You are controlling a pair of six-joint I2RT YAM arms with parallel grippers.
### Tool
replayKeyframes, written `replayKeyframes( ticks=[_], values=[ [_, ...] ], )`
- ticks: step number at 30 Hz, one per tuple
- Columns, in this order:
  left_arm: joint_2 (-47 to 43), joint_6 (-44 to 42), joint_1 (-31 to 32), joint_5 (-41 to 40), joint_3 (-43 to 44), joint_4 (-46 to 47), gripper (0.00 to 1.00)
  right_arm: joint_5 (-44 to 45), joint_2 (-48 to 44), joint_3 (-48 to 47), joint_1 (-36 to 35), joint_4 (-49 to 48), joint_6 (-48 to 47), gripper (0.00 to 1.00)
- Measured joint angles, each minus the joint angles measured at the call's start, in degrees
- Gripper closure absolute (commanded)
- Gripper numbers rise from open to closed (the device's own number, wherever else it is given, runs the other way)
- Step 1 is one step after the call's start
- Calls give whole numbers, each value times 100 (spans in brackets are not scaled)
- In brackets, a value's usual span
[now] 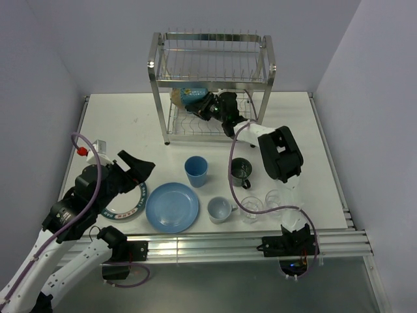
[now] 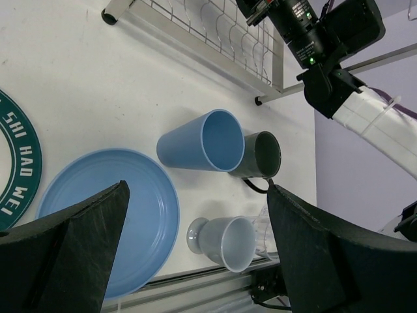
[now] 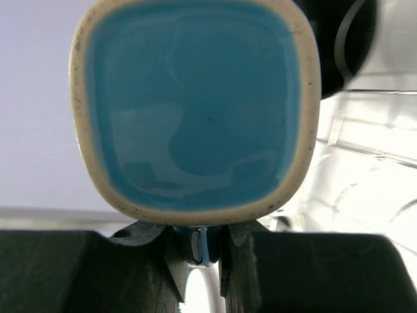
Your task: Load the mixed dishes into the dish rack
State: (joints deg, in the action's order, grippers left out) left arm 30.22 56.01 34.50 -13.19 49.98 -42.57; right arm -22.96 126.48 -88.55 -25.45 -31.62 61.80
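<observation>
My right gripper (image 1: 207, 107) reaches into the lower tier of the steel dish rack (image 1: 212, 65) and is shut on the handle of the blue cup (image 3: 195, 104), whose blue underside faces the right wrist camera. On the table stand the blue tumbler (image 1: 196, 171), dark mug (image 1: 241, 171), pale blue mug (image 1: 219, 209) and two clear glasses (image 1: 251, 207). The blue plate (image 1: 172, 207) lies flat beside the white plate with a dark patterned rim (image 1: 127, 205). My left gripper (image 2: 197, 189) hovers open above the plates, nothing between its fingers.
The right arm (image 2: 326, 39) stretches from the table's right side to the rack. A small white box with a red cap (image 1: 98, 145) sits at the left. An aluminium rail (image 1: 215, 244) runs along the near edge.
</observation>
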Motion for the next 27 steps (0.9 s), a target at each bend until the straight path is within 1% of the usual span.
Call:
replayKeyframes(
  ticks=[6, 12, 14, 19, 24, 27],
  values=[
    [59, -2, -2, 50, -118, 138, 8, 393, 133, -354, 57, 785, -459, 100],
    [79, -2, -2, 138, -278, 251, 7, 656, 133, -540, 105, 1141, -774, 100],
    [87, 0, -2, 138, -315, 254, 8, 719, 164, -717, 129, 1392, -876, 100],
    [125, 9, -2, 168, -382, 334, 8, 922, 531, -1598, 184, 1963, -1231, 100],
    [160, 66, -2, 278, -605, 551, 9, 1163, 1045, -2695, 199, 2739, -1633, 100],
    [271, 81, -2, 339, -721, 632, 9, 1351, 1261, -3171, 197, 3145, -1867, 100]
  ],
)
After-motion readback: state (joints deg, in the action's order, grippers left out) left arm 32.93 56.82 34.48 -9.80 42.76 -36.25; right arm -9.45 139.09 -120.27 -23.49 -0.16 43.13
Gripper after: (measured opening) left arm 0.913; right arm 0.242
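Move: My right hand already holds the blue mug by its handle, inside the lower rack. Its spot at the back of that shelf lies about 13 cm ahead and some 6 cm lower. The bowl stands about 6 cm ahead and 8 cm left; the left front post is 14 cm left, 6 cm nearer. From my empty left hand, the blue plate lies 8 cm right and 25 cm below, the blue cup 12 cm ahead and 19 cm right. Keeping my pinch on the handle, I take the mug with my right hand past the bowl towards the back of the lower rack: first a little down and right, then mostly forward, about 9 cm in all, the hand's left side rolling down some 20 degrees and the fingers swinging slightly clockwise. My left hand, still open, sinks 4 cm and drifts right towards the blue plate. ##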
